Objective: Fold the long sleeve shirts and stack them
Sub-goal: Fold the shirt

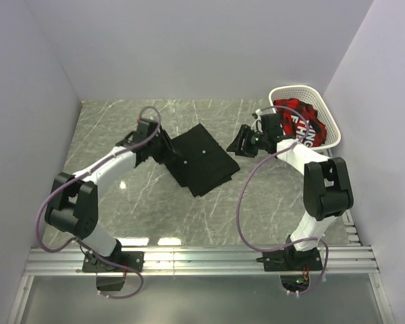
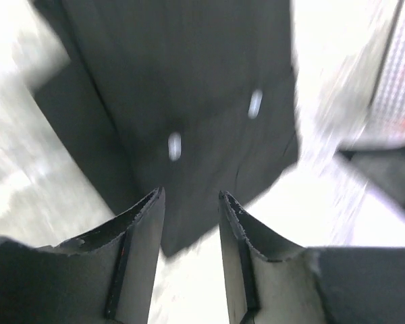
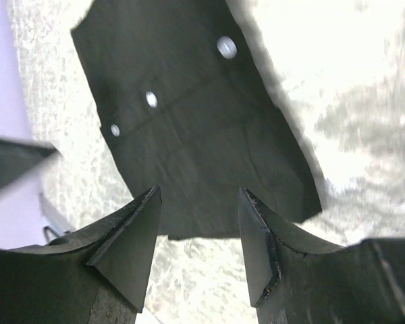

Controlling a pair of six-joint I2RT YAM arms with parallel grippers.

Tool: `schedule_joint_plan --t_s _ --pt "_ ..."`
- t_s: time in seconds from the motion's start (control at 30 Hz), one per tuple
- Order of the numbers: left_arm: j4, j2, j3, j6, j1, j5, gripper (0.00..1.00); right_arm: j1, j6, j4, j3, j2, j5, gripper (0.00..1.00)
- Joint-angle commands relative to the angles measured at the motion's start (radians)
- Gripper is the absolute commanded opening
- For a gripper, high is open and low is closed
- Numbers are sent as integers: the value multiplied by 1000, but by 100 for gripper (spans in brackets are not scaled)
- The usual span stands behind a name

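One long sleeve shirt (image 1: 201, 160) lies folded into a black rectangle in the middle of the table, small white buttons facing up. My left gripper (image 1: 165, 146) sits at its left edge, jaws apart with nothing between them. In the left wrist view the shirt (image 2: 189, 101) lies just beyond the left gripper (image 2: 191, 196). My right gripper (image 1: 239, 142) hovers off the shirt's right corner, open and empty. The right wrist view shows the shirt (image 3: 189, 128) ahead of the right gripper (image 3: 199, 192), whose fingertips are clear of the cloth.
A white basket (image 1: 293, 89) stands at the back right, holding a red and black garment (image 1: 300, 121). Walls close in the table on the left, back and right. A metal rail (image 1: 202, 260) runs along the near edge.
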Motion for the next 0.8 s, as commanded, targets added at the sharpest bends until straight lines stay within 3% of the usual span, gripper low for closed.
schedule_joint_plan --t_s 0.0,0.37,0.5,0.63,0.77 --pt "15 41 98 26 67 -61 44 13 -63 -65 63 2 59 57" --pt "81 385 319 -3 121 -125 26 25 -39 -22 64 129 54 54" --pt "73 438 268 -72 142 -156 20 25 -19 -23 28 158 35 53" --pt "90 450 211 -100 164 -168 19 48 -11 -34 -14 169 25 54" --pt "49 481 272 -41 170 -197 22 100 -16 -72 -28 178 41 53"
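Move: The shirt's left corner, where the left fingers come down next, lies roughly 11 cm ahead of the left hand, 4 cm to its left and 10 below. The shirt's right corner is about 4 cm back from the right hand, level sideways, 8 below. The shirt's middle sits straight left of the right hand by some 14 cm; the basket stands about 20 cm ahead and 36 to its right. The folded shirt is taken at two opposite corners: the left hand swings forward about 11 cm and some 5 cm left, rising slightly before it drops onto the left corner, narrowing its gap by half and turning about 15 degrees counter-clockwise. The right hand sinks some 7 cm to the right corner, tipping down, its fingers still open, then edges back and left against the cloth. ##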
